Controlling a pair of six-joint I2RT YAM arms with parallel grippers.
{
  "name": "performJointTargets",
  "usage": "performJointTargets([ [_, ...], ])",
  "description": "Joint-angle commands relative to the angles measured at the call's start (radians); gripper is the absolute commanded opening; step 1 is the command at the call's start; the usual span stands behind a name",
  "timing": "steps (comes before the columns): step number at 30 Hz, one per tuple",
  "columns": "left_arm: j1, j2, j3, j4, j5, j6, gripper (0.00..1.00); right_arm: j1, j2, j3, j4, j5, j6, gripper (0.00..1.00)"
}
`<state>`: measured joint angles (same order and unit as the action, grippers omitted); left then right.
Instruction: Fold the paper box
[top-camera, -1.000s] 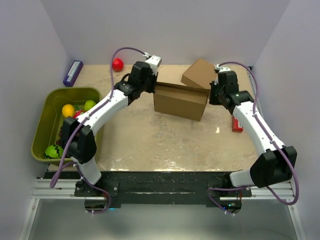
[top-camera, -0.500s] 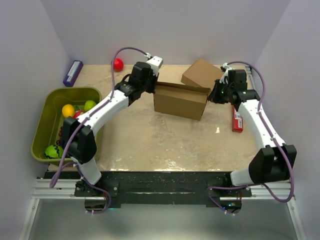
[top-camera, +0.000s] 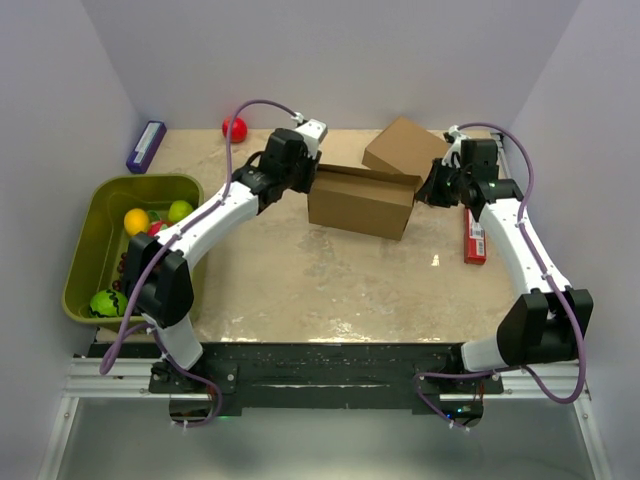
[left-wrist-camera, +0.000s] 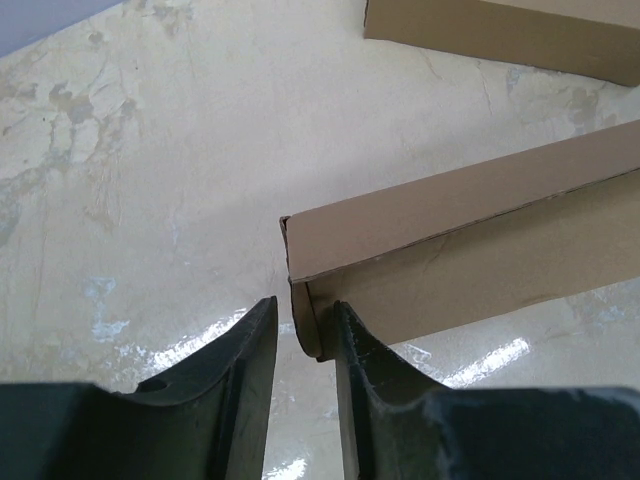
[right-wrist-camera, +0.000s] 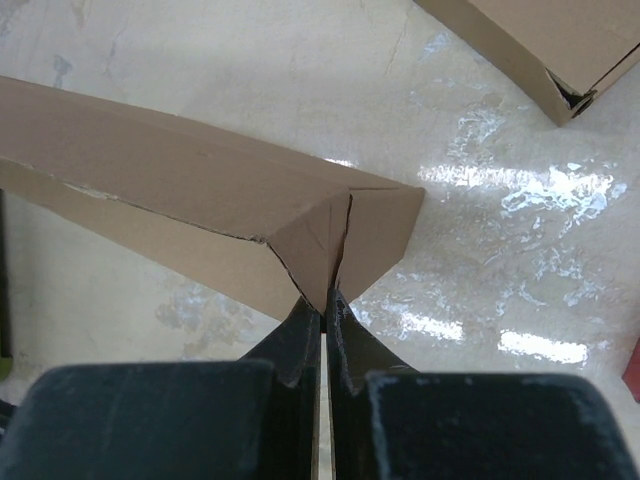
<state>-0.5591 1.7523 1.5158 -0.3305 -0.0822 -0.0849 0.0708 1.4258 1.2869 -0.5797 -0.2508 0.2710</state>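
Observation:
The paper box (top-camera: 360, 200), a brown shallow carton, stands mid-table between both arms. My left gripper (top-camera: 308, 178) is at its left end. In the left wrist view the jaws (left-wrist-camera: 305, 325) stand slightly open, astride the end wall's corner (left-wrist-camera: 305, 310), with a gap on the left side. My right gripper (top-camera: 430, 190) is at the box's right end. In the right wrist view its fingers are shut, tips (right-wrist-camera: 327, 303) right under the pointed corner where two flaps (right-wrist-camera: 350, 240) meet at a seam.
A second brown carton (top-camera: 403, 147) lies just behind the box. A green bin (top-camera: 78, 262) with several balls sits at the left, a red ball (top-camera: 234, 128) and a purple box (top-camera: 146, 146) at the back left. A red packet (top-camera: 474, 240) lies at the right.
My left jaws have opened off the box's left end. The right gripper has closed fully and its wrist has swung to the box's right corner.

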Motion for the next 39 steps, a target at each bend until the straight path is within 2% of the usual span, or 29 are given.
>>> performJointTargets([
  [1, -0.002, -0.011, -0.002, 0.024, 0.019, 0.001, 0.37, -0.006, -0.028, 0.002, 0.001, 0.005, -0.027, 0.0],
  [8, 0.004, -0.005, -0.043, 0.091, 0.073, -0.013, 0.26, -0.006, -0.027, 0.003, 0.006, 0.001, -0.029, 0.0],
  [9, 0.004, 0.001, -0.043, 0.091, 0.076, -0.015, 0.22, -0.006, -0.025, 0.003, 0.007, -0.008, -0.027, 0.0],
  [14, 0.004, 0.021, -0.063, 0.081, 0.067, -0.015, 0.21, -0.006, -0.044, -0.006, 0.029, -0.03, 0.016, 0.0],
  [25, 0.001, 0.018, -0.089, 0.061, -0.002, 0.024, 0.11, -0.012, -0.039, -0.023, 0.132, -0.113, 0.152, 0.0],
  [39, -0.004, 0.024, -0.083, 0.054, -0.022, 0.047, 0.09, -0.042, -0.025, -0.017, 0.159, -0.18, 0.183, 0.0],
])
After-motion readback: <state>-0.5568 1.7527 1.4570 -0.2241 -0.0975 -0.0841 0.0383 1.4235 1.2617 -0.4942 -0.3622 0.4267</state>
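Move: The paper box hangs between my hands. Its left end wall stands right at my left hand, about 1 cm ahead, between the parted fingertips; the box's middle is some 10 cm to the right of that hand, 3 cm back and 3 cm below. My right hand already pinches its right end, with a closed carton on the table about 12 cm ahead of this hand, 3 cm to its right and 15 cm below. I close my left fingers around the end wall of the paper box, one pad outside and one inside, easing that hand about 1 cm forward as I pinch it. My right hand keeps its grip on the opposite end; after a short hold it drifts about 1 cm up and 1 cm left, rolling some 10 degrees so its left side rises. ##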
